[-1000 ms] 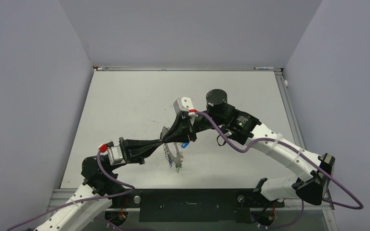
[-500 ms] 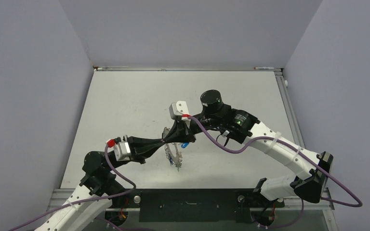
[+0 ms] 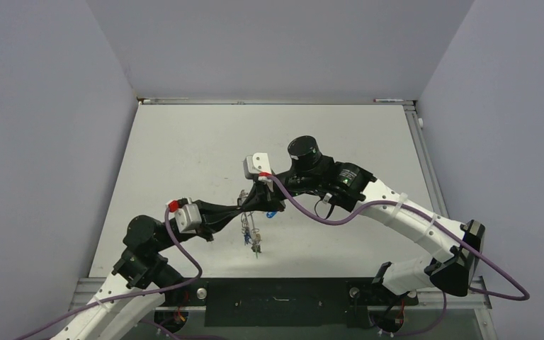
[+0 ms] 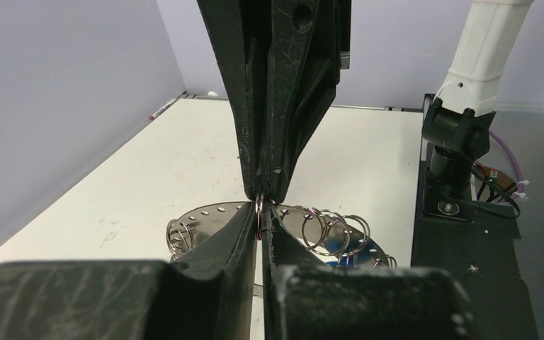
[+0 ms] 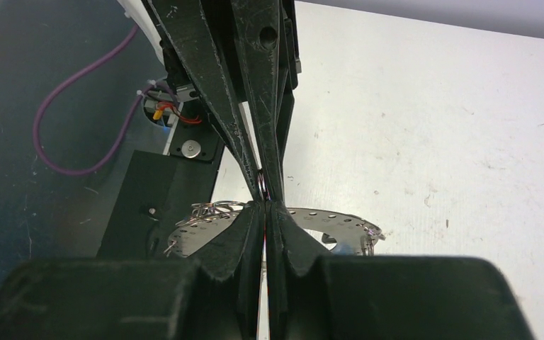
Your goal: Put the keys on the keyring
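My left gripper (image 3: 242, 207) and right gripper (image 3: 248, 203) meet tip to tip above the table's middle. Both are shut on one small wire loop (image 4: 258, 212), also seen as the loop (image 5: 263, 183) in the right wrist view. A thin red sliver shows between the right gripper's (image 5: 263, 207) pads. Just under the left gripper (image 4: 260, 214) hangs the keyring (image 4: 205, 214), a flat grey perforated ring (image 5: 340, 224) with several wire loops (image 4: 334, 228) threaded on it. Keys (image 3: 254, 243) dangle from its near side, and a blue key head (image 3: 273, 212) shows at its right. The ring hangs clear of the table.
The white table (image 3: 184, 149) has a raised rail along its far edge (image 3: 276, 101) and grey walls on three sides. Both arm bases and a black mounting plate (image 3: 276, 301) stand at the near edge, with purple cables (image 3: 326, 216) looping off each wrist.
Both wrists have swung closer together: the right one leftward, the left one rightward. The keyring and its dangling keys have turned slightly beneath the joined fingertips.
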Controlling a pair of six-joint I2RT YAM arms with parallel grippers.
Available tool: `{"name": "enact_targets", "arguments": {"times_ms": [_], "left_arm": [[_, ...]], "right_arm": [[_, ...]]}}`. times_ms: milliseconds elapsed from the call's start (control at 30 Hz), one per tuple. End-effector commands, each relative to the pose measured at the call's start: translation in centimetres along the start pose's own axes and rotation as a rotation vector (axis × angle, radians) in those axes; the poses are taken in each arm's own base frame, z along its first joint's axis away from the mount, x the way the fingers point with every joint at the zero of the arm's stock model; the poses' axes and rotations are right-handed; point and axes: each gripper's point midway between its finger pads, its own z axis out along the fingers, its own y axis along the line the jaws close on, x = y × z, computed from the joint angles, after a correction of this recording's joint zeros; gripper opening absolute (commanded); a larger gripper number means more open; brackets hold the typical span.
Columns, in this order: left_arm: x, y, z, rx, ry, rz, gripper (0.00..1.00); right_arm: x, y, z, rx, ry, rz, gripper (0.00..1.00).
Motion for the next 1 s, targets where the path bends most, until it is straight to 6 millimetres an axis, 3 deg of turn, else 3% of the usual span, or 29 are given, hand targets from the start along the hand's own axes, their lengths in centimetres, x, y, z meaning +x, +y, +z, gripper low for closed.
{"name": "enact_targets", "arguments": {"times_ms": [0,200,400,667,900,967], "left_arm": [[-1.7,0.7,0.3,-0.025,-0.006,0.046,0.07],[-1.3,0.7,0.2,-0.026,0.019,0.038,0.08],[-1.2,1.1,0.1,-0.045,0.047,0.038,0.2],[-0.9,1.4,-0.2,-0.065,0.075,0.047,0.25],[-0.4,1.0,-0.6,-0.056,0.119,0.036,0.24],[-0.3,1.0,-0.8,-0.056,0.132,0.034,0.18]], "right_arm": [[-2.2,1.9,1.7,-0.085,-0.076,-0.08,0.05],[-1.8,1.9,1.7,-0.081,-0.062,-0.076,0.05],[-1.8,1.9,1.6,-0.077,-0.054,-0.079,0.05],[-1.7,1.8,1.6,-0.069,-0.042,-0.083,0.05],[-1.5,1.6,1.6,-0.057,-0.031,-0.077,0.05],[-1.5,1.5,1.7,-0.056,-0.028,-0.076,0.05]]}}
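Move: Both hands' fingertips meet at a small split ring that both still pinch, so the ring is right at either hand point. Directly below, the round metal keyring hangs upright, its middle about 6 cm under the tips and 1 cm to the right. The bunched keys hang some 10 cm below the left hand, 4 cm back and 2 cm to its right. A blue-tagged key lies on the table about 16 cm ahead, 8 cm right and 28 cm below it. Downwards and slowly, both hands sink together by a little over 1 cm, the left easing slightly left while its fingertips dip under 10 degrees. As it sinks, the left gripper opens to about a quarter and gives up its pinch on the split ring; the right fingers stay shut and keep their hold on the ring. ##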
